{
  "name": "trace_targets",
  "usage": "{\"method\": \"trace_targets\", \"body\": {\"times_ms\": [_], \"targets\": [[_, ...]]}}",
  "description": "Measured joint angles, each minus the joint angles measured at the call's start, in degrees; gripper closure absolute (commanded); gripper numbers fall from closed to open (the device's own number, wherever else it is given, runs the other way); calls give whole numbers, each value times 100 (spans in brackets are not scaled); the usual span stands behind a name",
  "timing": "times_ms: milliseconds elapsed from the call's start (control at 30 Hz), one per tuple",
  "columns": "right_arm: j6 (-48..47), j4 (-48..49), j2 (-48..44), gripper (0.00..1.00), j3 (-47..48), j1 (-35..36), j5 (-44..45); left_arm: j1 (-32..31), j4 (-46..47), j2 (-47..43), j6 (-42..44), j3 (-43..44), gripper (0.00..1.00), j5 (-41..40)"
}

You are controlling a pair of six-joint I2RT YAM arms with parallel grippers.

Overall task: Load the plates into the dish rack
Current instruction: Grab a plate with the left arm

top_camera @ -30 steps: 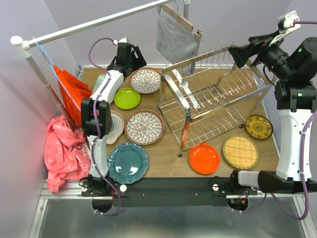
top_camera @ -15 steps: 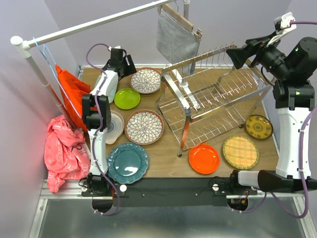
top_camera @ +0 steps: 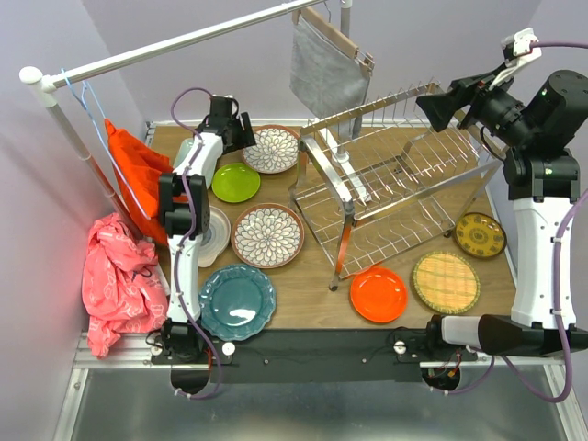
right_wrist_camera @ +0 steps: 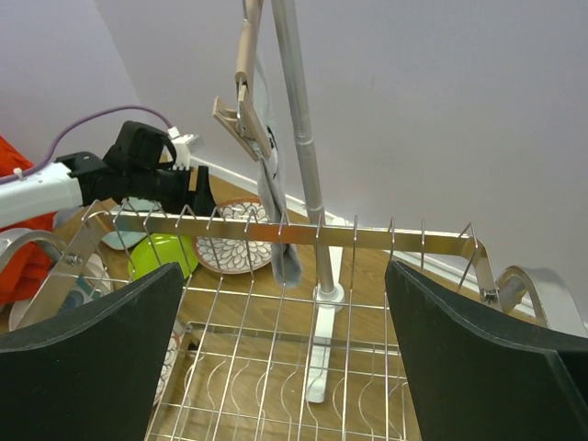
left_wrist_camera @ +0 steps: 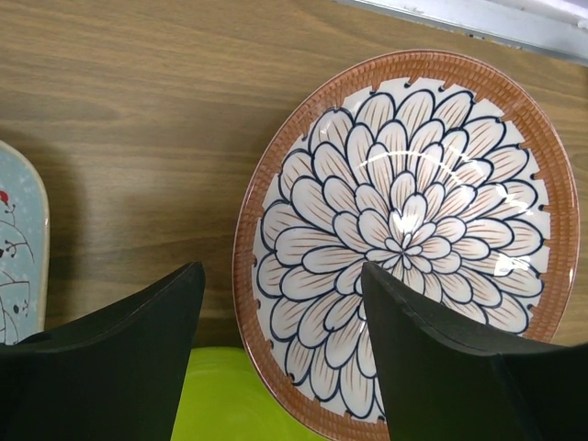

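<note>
My left gripper (top_camera: 246, 136) hovers at the back left, open, its jaws astride the near-left rim of a brown-rimmed floral plate (left_wrist_camera: 404, 230); in the left wrist view the left gripper (left_wrist_camera: 283, 268) touches nothing that I can see. The lime green plate (top_camera: 235, 182) lies just below it. A second floral plate (top_camera: 267, 235), a white-grey swirl plate (top_camera: 213, 234), teal (top_camera: 237, 301), orange (top_camera: 378, 294), yellow woven (top_camera: 446, 282) and dark-yellow patterned (top_camera: 480, 234) plates lie flat on the table. The dish rack (top_camera: 404, 197) holds no plates. My right gripper (top_camera: 439, 103) hangs wide open high above its top rail (right_wrist_camera: 303, 234).
A white clothes rail (top_camera: 175, 44) crosses the back, with a grey cloth on a wooden hanger (top_camera: 326, 69) and its post foot (right_wrist_camera: 317, 367) seen through the rack. Orange cloth (top_camera: 138, 170) and pink cloth (top_camera: 115, 280) hang at the left. A pale blue dish (left_wrist_camera: 18, 257) lies left of the floral plate.
My left gripper has come down to the far floral plate's rim, and its jaws have narrowed slightly. The right gripper has drifted a little left above the rack.
</note>
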Motion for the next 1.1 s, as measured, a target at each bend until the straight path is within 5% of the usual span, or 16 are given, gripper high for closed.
{"method": "trace_targets", "body": {"times_ms": [733,833,900,1100], "targets": [[-2,-33,-79,0,-94,0,-46,166,7,487,173,144,61,890],[0,-33,-92,0,-103,0,-46,225,31,516,114,142,77,1027],[-2,-37,-96,0,-109,0,-46,258,109,516,13,142,97,1150],[-2,-42,-103,0,-111,0,-46,365,662,413,-282,96,100,1779]]}}
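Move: The floral plate, the upper of the two patterned ones, has its middle about 3 cm ahead, 9 cm to the right and 6 cm below the left hand; its left rim lies below the open fingers. The green plate is about 10 cm back and 1 cm left of that hand, the pale blue plate some 3 cm back and 15 cm left, both about 7 cm down. From the right hand the floral plate lies about 30 cm ahead, 35 cm left and 48 cm below. The left hand sinks nearly straight down, about 4 cm, onto the left rim of the floral plate, its part-open fingers drawing together all the way and turning slightly clockwise. Near the bottom they shut until they pinch the thin rim, one finger above and one below, and the hand comes back up some 3 cm, easing a little forward and to the right, while the wrist rolls its left side down, about 15 degrees in all. ##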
